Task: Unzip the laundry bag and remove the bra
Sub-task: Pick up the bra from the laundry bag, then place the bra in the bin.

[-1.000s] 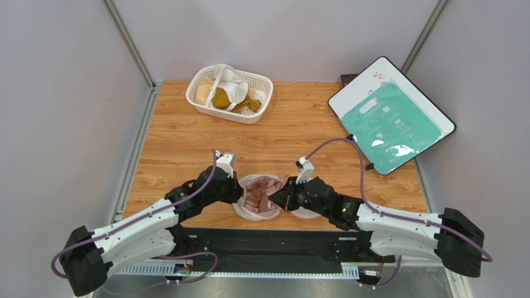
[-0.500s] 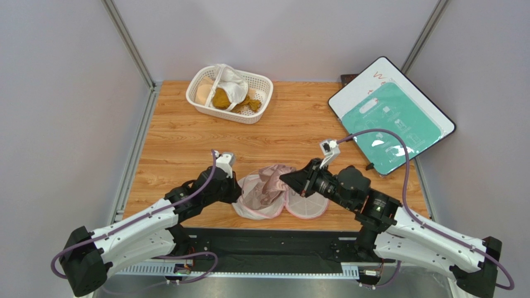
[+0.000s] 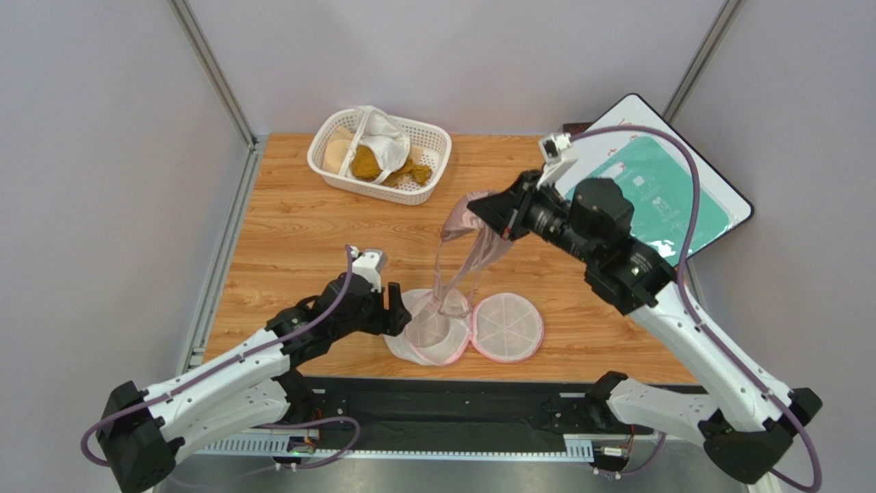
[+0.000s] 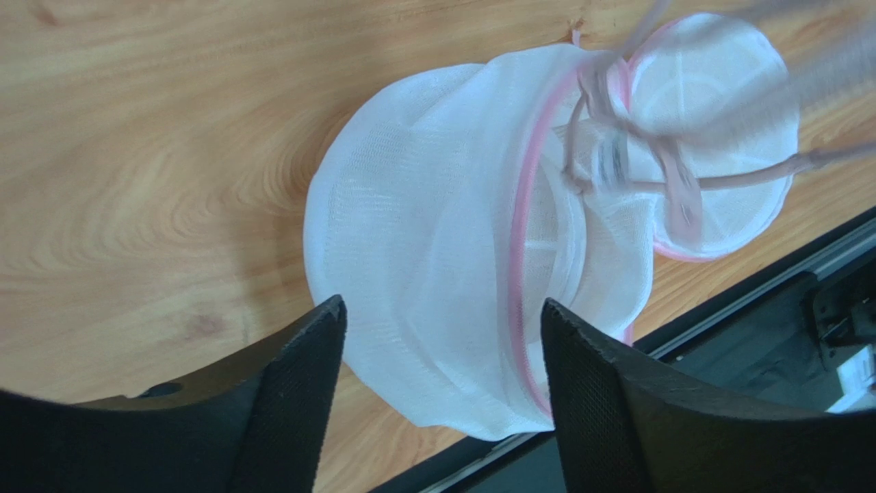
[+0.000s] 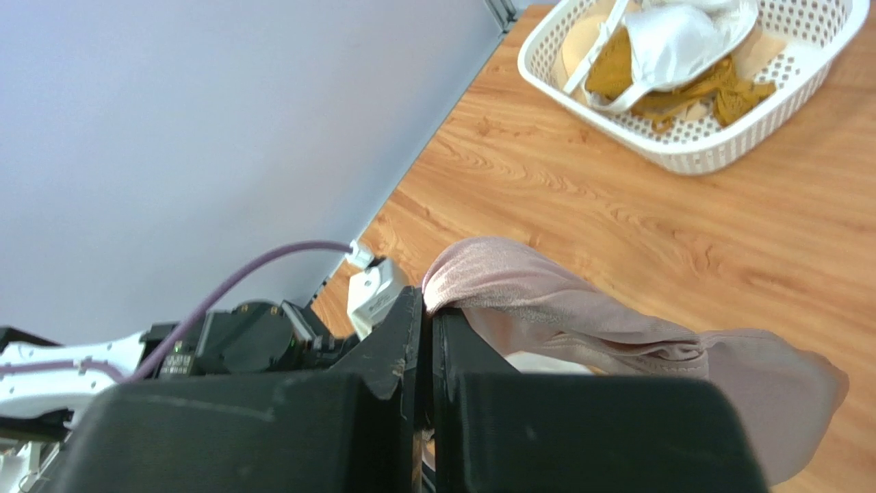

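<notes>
The white mesh laundry bag (image 3: pixel 437 334) with pink zipper trim lies open like a clamshell at the table's near edge, one half flat to the right (image 3: pixel 506 327). My right gripper (image 3: pixel 485 216) is raised high over the middle of the table, shut on the mauve-pink bra (image 3: pixel 465 231), which hangs down in a long strip with its lower end still at the bag. In the right wrist view the bra (image 5: pixel 535 293) is pinched at the fingertips. My left gripper (image 4: pixel 442 324) is open just left of the laundry bag (image 4: pixel 452 267), its fingers straddling the near rim without gripping.
A white lattice basket (image 3: pixel 378 154) with mustard and white cloth stands at the back left. A tablet-like board with a teal sheet (image 3: pixel 648 190) leans at the back right. A black rail (image 3: pixel 452 395) runs along the near edge.
My right gripper has risen up and back, pulling the bra out of the bag in a long strip. My left gripper has let go of the bag's rim and opened.
</notes>
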`<state>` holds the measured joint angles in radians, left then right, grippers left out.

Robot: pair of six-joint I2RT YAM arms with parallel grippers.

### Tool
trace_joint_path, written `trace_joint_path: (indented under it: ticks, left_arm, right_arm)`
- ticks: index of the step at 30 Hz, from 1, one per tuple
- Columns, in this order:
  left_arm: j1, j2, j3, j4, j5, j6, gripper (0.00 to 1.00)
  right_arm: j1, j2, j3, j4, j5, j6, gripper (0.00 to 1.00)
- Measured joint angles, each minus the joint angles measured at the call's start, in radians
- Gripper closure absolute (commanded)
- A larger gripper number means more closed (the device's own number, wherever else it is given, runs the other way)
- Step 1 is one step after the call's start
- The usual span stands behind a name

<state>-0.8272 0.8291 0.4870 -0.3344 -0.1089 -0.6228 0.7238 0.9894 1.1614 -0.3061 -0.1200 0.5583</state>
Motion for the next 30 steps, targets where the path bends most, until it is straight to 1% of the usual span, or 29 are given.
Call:
trace_joint_path:
  ticks: [2,5,10,14,19,21,24,30]
  left_arm:
    - [0.005,-0.016,0.018,-0.013,-0.003,0.0,0.14]
    - [0.005,-0.035,0.04,-0.029,-0.004,0.008,0.14]
    - [0.01,-0.063,0.088,-0.071,-0.006,0.027,0.05]
    - [0.014,-0.082,0.115,-0.109,-0.009,0.039,0.03]
    - [0.016,-0.113,0.142,-0.151,-0.014,0.05,0.02]
    - [0.018,-0.132,0.148,-0.166,-0.019,0.051,0.02]
    - [0.018,-0.153,0.154,-0.187,-0.026,0.053,0.01]
    - [0.019,-0.194,0.166,-0.227,-0.041,0.061,0.01]
  right_arm:
    - [-0.045,0.085,0.103,-0.016,-0.054,-0.022,1.0]
    - [-0.077,0.187,0.225,-0.025,-0.111,-0.051,1.0]
    - [-0.11,0.38,0.48,-0.049,-0.19,-0.1,1.0]
    - [-0.142,0.538,0.683,-0.052,-0.242,-0.122,1.0]
    - [-0.177,0.806,1.004,-0.04,-0.279,-0.151,1.0]
    - [-0.191,0.927,1.128,-0.002,-0.295,-0.154,1.0]
    - [-0.211,1.078,1.24,0.084,-0.302,-0.148,1.0]
    - [-0.237,1.337,1.345,0.3,-0.284,-0.091,1.0]
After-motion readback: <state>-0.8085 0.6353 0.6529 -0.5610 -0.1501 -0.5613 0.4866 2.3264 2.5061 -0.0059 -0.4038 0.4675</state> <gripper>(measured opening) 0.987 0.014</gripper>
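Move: The bra already hangs from my closed right fingers. The white basket lies about 35 cm ahead of them, 17 cm to the left and 32 cm below. The laundry bag is some 5 cm back and 5 cm left, 33 cm down; its round lid is 4 cm back and 8 cm right, 36 cm below. From my left hand the basket is about 40 cm ahead and 4 cm left, 5 cm lower, the bag 2 cm ahead, 5 cm right and 6 cm below. Keeping my right fingers shut on the bra, I sweep it fast forward and to the left, over 30 cm out, towards the white basket. I arc up about 12 cm and then sink back most of that, tipping the fingertips up some 20 degrees. Meanwhile I open my left hand the rest of the way and lift it off above the laundry bag. ##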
